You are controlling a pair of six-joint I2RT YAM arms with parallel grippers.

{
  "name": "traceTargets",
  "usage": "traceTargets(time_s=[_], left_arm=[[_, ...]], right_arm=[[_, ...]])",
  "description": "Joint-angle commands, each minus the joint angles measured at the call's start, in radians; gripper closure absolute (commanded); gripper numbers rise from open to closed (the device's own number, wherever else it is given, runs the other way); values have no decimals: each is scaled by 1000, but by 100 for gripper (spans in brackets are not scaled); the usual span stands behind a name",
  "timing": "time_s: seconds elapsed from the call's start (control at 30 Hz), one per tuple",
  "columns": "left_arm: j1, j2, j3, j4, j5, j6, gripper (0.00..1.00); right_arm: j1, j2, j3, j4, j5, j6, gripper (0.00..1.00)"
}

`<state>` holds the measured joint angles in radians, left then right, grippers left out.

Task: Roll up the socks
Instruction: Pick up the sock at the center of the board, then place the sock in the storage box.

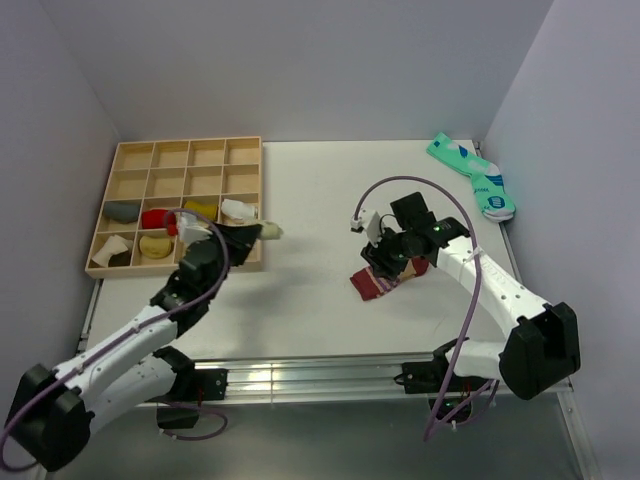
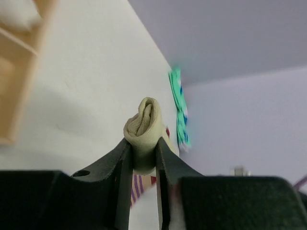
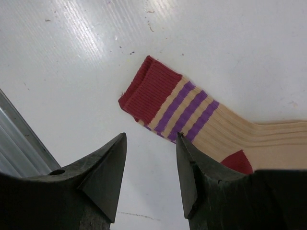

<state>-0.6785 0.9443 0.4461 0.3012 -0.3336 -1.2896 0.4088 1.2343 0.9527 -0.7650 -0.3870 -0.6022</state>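
A pale olive-green sock, rolled into a tight bundle, is pinched between the fingers of my left gripper. In the top view this gripper hovers at the wooden tray's right edge, with the green sock sticking out toward the table's middle. The tan sock with a maroon cuff and purple stripes lies flat on the white table. My right gripper hangs open just above its cuff end, with nothing between the fingers. From above, the tan sock shows partly under the right gripper.
A wooden compartment tray stands at the back left, with rolled socks in several of its lower cells. A teal and white sock pair lies at the back right corner. A metal rail runs along the near table edge.
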Motion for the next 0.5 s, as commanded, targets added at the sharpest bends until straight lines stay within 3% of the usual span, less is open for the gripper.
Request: traceTargets(time_s=[0.0,0.07,0.27,0.37,0.47], left_arm=[[199,-106,68,-249,86,144,100],[340,-114,94,-295,151,173,100],[624,-101,54,-278,241,234,100],[739,-56,14,-228,344,227,100],[758,7,12,-220,366,231,100]], right_arm=[[-22,23,61,12,-18,-19,47],[-33,40,70,13,-36,-25,47],[-48,83,72,33,-52,-36,47],[-51,90,67,33,-55,-47,48],[-57,94,58,39,-55,-57,48]])
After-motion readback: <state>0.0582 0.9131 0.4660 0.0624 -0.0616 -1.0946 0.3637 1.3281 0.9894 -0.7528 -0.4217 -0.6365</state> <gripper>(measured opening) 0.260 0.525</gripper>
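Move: Some 20 cm to the left hand's left, 6 cm ahead and 16 cm below lies the empty compartment in the box's near row, second from the right. Beyond it is the yellow roll, 15 cm ahead and 20 cm left of the hand; the white roll is 15 cm ahead and 9 cm left. The striped sock lies about 4 cm ahead, 4 cm right and 10 cm below the right hand. Swinging briskly left by about 20 cm, the left hand keeps its pinch on the rolled pale sock and carries it from the box's right edge over the near row towards the empty compartment. It eases forward early, rises slightly, then sinks 6 cm while turning some 25 degrees counter-clockwise. The open right hand creeps 2 cm forward above the striped sock, sinking slightly. ##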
